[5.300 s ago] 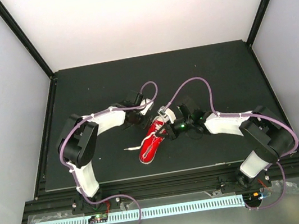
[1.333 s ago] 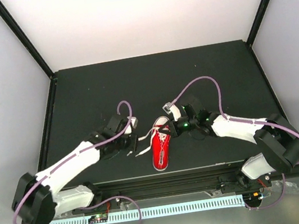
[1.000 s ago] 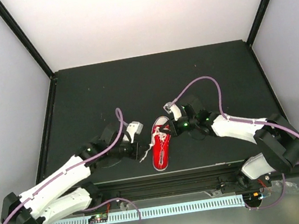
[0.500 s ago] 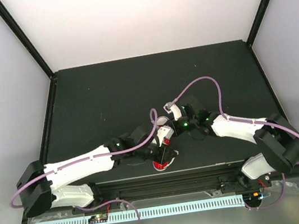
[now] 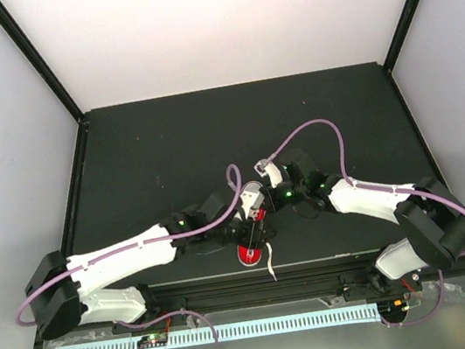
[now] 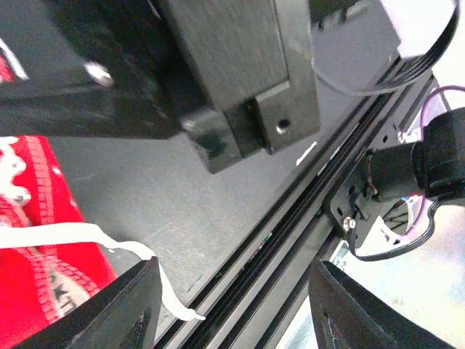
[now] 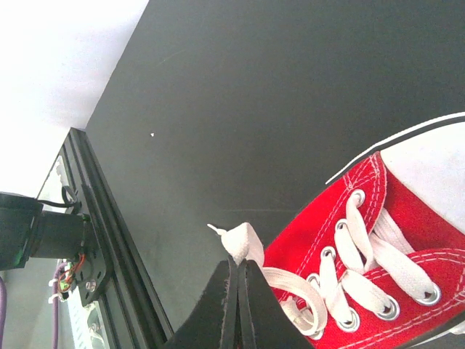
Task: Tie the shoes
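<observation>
Only the heel end of the red shoe [image 5: 249, 252] shows in the top view, near the mat's front edge, with both wrists crowded over the rest. My left gripper [image 6: 232, 305] hovers open above the mat beside the shoe [image 6: 33, 240], nothing between its fingers [image 6: 123, 305]. One white lace [image 6: 109, 236] runs from the shoe across the mat, and its tip lies at the front edge [image 5: 271, 264]. My right gripper [image 7: 236, 270] is shut on the folded end of the other lace [image 7: 241, 243], just beside the eyelets of the shoe [image 7: 407, 240].
The black mat [image 5: 167, 149] ends at a black rail [image 6: 305, 240] close to the shoe. The right arm's base [image 6: 407, 182] stands on that rail, and the left arm's base [image 7: 43, 233] further left on it. Grey walls enclose the table.
My left arm swung right from beside the shoe to over it and its jaws opened. The lace it carried now lies loose across the front edge. The right arm kept still.
</observation>
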Action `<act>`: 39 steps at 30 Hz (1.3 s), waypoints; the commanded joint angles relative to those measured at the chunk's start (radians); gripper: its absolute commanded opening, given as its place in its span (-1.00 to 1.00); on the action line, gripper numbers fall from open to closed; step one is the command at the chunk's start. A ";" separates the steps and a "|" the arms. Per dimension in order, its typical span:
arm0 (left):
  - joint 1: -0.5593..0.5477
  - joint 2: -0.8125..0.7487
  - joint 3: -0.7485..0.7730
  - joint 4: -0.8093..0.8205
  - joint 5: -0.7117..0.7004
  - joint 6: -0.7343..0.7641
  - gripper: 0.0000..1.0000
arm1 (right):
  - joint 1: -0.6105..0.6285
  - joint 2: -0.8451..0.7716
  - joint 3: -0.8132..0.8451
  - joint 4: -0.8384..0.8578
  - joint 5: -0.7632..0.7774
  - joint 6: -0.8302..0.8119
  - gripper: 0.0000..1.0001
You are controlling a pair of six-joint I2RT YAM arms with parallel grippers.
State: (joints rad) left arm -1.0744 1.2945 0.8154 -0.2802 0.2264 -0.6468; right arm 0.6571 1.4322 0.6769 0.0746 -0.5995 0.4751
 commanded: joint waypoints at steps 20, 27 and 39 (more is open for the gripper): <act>0.196 -0.020 -0.094 0.131 -0.099 0.250 0.00 | 0.006 -0.055 -0.019 0.000 0.015 0.003 -0.97; 0.205 0.055 -0.084 0.182 -0.127 0.268 -0.13 | 0.007 -0.053 -0.020 0.004 0.009 0.011 -0.97; 0.205 0.109 -0.081 0.229 -0.157 0.266 -0.43 | 0.006 -0.040 -0.014 0.005 0.006 0.014 -0.97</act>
State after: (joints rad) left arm -0.8742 1.3796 0.7258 -0.1036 0.0994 -0.3954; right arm 0.6567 1.3972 0.6613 0.0677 -0.5930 0.4789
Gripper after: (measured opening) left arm 0.315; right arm 0.028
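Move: The pinched white lace, standing up from the shoe in the right gripper's tips, is about 10 cm ahead of the left hand, 3 cm to its left and 5 cm lower. The red shoe's middle lies some 5 cm ahead of the left hand, 3 cm to its left and 10 cm below. The loose lace tail lies about 5 cm back, directly in line sideways and 12 cm down. For the right hand, the pinched lace is right at its fingertips. Bring the left gripper forward about 9 cm and 4 cm left, away from the loose tail and towards the lace in the right fingertips: swing forward and left with a slight rise, then go on forward while sinking over 5 cm. Narrow the open fingers to roughly half their gap, one tip either side of the lace, tilting the wrist some 15 degrees. Keep the right gripper pinched and nearly still. ##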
